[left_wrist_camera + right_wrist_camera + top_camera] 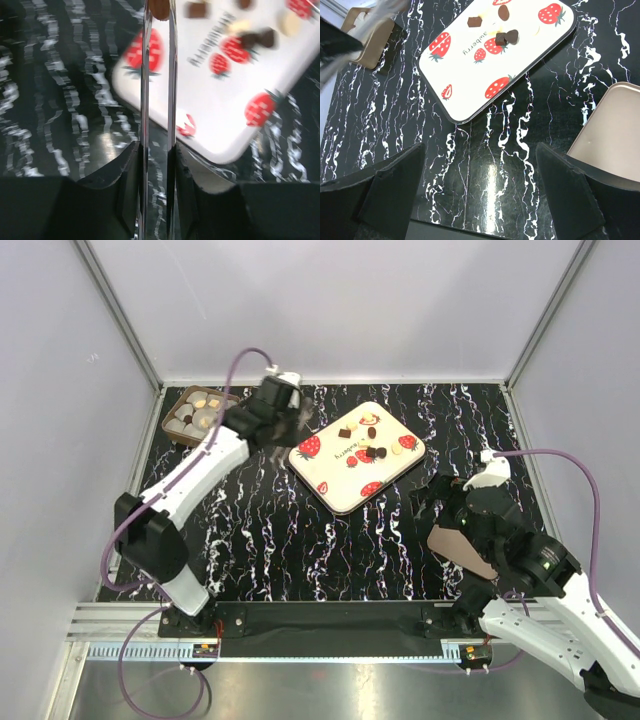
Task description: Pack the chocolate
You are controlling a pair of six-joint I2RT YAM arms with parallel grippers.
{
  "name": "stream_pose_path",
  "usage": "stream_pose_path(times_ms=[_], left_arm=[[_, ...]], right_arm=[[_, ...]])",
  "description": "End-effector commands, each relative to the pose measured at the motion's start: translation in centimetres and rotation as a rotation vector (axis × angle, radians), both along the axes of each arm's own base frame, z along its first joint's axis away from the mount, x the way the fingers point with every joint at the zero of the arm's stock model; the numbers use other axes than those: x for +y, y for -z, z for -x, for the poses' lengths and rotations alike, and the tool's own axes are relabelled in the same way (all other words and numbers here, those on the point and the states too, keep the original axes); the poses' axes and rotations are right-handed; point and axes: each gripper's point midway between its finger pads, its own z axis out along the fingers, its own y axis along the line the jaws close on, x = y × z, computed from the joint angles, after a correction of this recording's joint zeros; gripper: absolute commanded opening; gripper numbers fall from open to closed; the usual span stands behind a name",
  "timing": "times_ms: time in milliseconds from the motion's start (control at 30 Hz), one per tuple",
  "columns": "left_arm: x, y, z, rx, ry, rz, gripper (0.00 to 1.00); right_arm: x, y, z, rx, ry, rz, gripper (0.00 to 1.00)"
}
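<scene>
Several pieces of chocolate point(372, 432), dark, tan and cream, lie on the far half of a white strawberry-print tray point(340, 485). My left gripper point(157, 150) is shut on a pair of metal tongs point(146, 75), whose blades reach out over the tray's left corner point(225, 115). A brown chocolate point(160, 7) sits between the blade tips. In the top view the left gripper point(283, 415) hovers between the brown box point(200, 415) and the tray. My right gripper point(480, 190) stands open and empty over bare table, short of the tray point(470, 80).
The brown box at the back left holds white paper cups point(205, 420), some with sweets in them. A tan lid point(460, 545) lies beside the right gripper point(437, 502), at the right edge of the right wrist view point(610, 125). Frame posts and grey walls ring the black marbled table.
</scene>
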Motion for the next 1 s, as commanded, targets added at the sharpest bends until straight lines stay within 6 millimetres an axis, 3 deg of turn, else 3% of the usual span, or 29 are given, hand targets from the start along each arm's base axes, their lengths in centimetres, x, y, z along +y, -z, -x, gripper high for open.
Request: stream_pose_path(times_ms=[0, 133, 333, 567, 967], left_arm=[[5.7, -2.1, -1.7, -0.053, -0.13, 0.002, 0.33], [11.7, -1.9, -3.5, -0.04, -0.266, 0.017, 0.33], [17.3, -0.8, -4.9, -0.005, -0.391, 0.07, 0.33], [19.6, 0.6, -5.8, 0.021, -0.453, 0.079, 0.33], [21.4, 3.2, -6.4, 0.057, -0.487, 0.049, 0.34]], right_arm=[[0.4, -1.0, -0.8, -0.033, 0.011, -0.013, 1.0], [0.9, -0.8, -1.2, -0.024, 0.002, -0.002, 1.0], [1.4, -0.5, -1.7, -0.019, -0.001, 0.009, 1.0], [1.5, 0.0, -1.9, -0.011, -0.004, 0.024, 1.0], [1.5, -0.1, -2.1, -0.02, -0.003, 0.035, 1.0]])
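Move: The box of paper cups I'm taking this chocolate to lies about 25 cm to my left hand's left, some 7 cm farther out and 13 cm below. The strawberry tray's middle is about 9 cm right and 3 cm back. On it, the square chocolate sits 7 cm right and 3 cm ahead, the dark pair 13 cm right and 2 cm back. From my right hand the box lies about 44 cm left, 25 cm ahead and 18 cm lower. I keep the brown chocolate pinched and swing my left hand left, away from the tray and towards the box, about 21 cm, with some 5 cm forward early on, while the hand turns nearly 30 degrees counter-clockwise. Once the sideways swing is almost spent I start sinking, close to 4 cm in all, mostly at the end, still clear above the box's near right part. My open right hand only eases 2 cm forward and left. ##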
